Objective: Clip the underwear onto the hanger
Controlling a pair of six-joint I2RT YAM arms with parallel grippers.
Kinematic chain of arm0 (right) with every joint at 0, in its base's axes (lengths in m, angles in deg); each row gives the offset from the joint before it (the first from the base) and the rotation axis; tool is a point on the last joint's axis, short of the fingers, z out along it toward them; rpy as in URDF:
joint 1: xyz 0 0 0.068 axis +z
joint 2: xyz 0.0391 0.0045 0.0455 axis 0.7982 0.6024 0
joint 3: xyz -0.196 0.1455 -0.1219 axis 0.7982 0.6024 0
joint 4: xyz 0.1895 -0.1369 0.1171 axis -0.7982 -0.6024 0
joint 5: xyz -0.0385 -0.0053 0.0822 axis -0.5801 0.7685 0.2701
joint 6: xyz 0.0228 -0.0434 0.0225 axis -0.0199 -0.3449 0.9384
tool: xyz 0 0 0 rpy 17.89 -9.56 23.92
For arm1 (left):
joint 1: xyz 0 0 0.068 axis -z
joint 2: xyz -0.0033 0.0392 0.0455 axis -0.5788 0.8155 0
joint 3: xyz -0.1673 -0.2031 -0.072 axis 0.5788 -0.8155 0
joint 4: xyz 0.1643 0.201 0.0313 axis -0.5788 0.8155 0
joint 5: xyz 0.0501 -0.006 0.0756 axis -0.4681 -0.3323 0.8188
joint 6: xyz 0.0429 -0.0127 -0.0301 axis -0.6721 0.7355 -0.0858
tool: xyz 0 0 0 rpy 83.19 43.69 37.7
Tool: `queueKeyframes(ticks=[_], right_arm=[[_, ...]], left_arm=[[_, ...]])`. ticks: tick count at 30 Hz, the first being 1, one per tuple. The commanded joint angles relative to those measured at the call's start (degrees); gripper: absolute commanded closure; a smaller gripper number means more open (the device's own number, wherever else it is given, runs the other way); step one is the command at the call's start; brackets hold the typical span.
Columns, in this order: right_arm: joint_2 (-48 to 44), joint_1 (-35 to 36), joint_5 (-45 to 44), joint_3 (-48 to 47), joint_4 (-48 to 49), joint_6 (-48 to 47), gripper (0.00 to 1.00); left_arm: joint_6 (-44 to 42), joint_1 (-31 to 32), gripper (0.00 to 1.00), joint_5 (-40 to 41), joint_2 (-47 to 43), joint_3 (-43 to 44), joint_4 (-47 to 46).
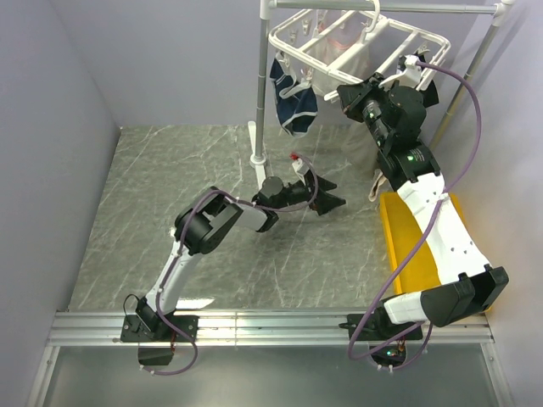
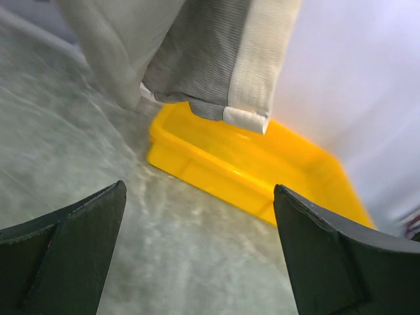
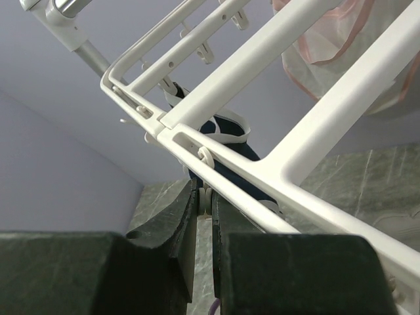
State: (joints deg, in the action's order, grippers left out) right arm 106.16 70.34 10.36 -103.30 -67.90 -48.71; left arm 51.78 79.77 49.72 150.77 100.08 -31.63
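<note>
The underwear (image 2: 216, 65), grey-brown with a pale beige waistband, hangs down in the left wrist view, its lower edge just above a yellow tray (image 2: 249, 174). From above only a beige strip of the underwear (image 1: 376, 183) shows beside the right arm; what holds its top is hidden. My left gripper (image 1: 327, 193) (image 2: 200, 190) is open low over the table, a short way from the fabric, with nothing between its fingers. The white hanger (image 1: 356, 41) (image 3: 262, 62) hangs at the back. My right gripper (image 1: 345, 91) (image 3: 203, 188) is raised under it, shut on one of its white clips (image 3: 203, 203).
Navy blue briefs (image 1: 293, 102) (image 3: 230, 141) are clipped at the hanger's left end. A pale mesh garment with pink trim (image 1: 339, 47) (image 3: 341, 52) hangs from the rack. The grey pole stand (image 1: 261, 85) rises behind the left gripper. The yellow tray (image 1: 405, 246) sits partly under the right arm.
</note>
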Motion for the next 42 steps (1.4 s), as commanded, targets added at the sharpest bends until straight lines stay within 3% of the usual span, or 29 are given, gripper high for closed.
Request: queueKeyframes(ticks=[1, 4, 5, 7, 8, 10, 11, 14, 17, 23, 29, 42], right_arm=[[0.95, 0.28, 0.10, -1.87, 2.37, -0.52, 1.00], [1.04, 0.37, 0.37, -1.87, 2.45, -0.53, 1.00], [1.13, 0.37, 0.46, -2.04, 2.45, -0.53, 1.00], [1.04, 0.28, 0.81, -2.05, 2.63, -0.61, 1.00], [1.13, 0.37, 1.07, -2.05, 2.63, -0.79, 1.00], [1.13, 0.37, 1.25, -2.13, 2.37, -1.05, 1.00], [1.04, 0.37, 1.42, -2.05, 2.45, -1.14, 1.00], [0.69, 0.37, 1.60, -1.87, 2.45, -1.58, 1.00], [0.78, 0.37, 1.69, -1.96, 2.10, -2.02, 1.00], [0.43, 0.54, 1.51, -1.87, 1.75, -2.11, 1.00], [0.17, 0.63, 0.81, -2.05, 1.31, -2.46, 1.00], [-0.19, 0.98, 1.43, -2.66, -0.44, -0.44, 1.00]], left_arm=[[-16.21, 0.25, 0.01, -3.30, -7.42, -0.89, 1.53], [-30.51, 2.00, 0.01, -1.19, -13.56, -6.41, 7.80], [-42.22, 2.70, 0.01, -0.67, -16.71, -10.35, 8.43], [-53.97, 4.90, 0.01, 0.65, -19.02, -13.71, 9.49], [-64.03, 5.43, 0.01, 0.92, -19.90, -15.99, 9.14], [-72.88, 5.78, 0.01, 0.66, -20.17, -17.15, 9.05], [-83.62, 5.78, 0.01, 0.66, -20.87, -17.42, 12.36], [-103.60, 6.22, 0.01, 0.22, -22.36, -16.46, 21.14], [-113.92, 5.70, 0.05, -2.24, -24.20, -13.66, 28.27], [-130.98, 6.48, 0.06, -1.37, -23.16, -8.73, 35.23], [-141.10, 7.01, 0.05, 0.30, -21.14, -3.10, 42.96], [-152.81, 5.79, 0.05, 1.54, -14.90, 2.88, 43.06]])
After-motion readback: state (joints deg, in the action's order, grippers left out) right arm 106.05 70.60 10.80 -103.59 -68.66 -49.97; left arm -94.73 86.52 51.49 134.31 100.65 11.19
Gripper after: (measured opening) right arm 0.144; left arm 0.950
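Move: Hanging from the hanger, the grey underwear is some 10 cm to the left hand's right, about 4 cm farther out and 13 cm higher. The clip pinched in the right hand is roughly 8 cm ahead of the left hand, level with it sideways and 30 cm up; the yellow bin is about 30 cm to its right, 12 cm back and 12 cm below. From the right hand, the underwear lies about 7 cm right, 4 cm back and 18 cm below. Rolling clockwise as seen along its rightward-pointing fingers, by some 130 degrees, the empty left hand first draws back and up, dips again, then climbs and comes forward beside the hanging underwear, ending about 5 cm higher than it began. Its fingers stay wide open; the right hand holds still and keeps its pinch on the clip at the hanger's rail. ##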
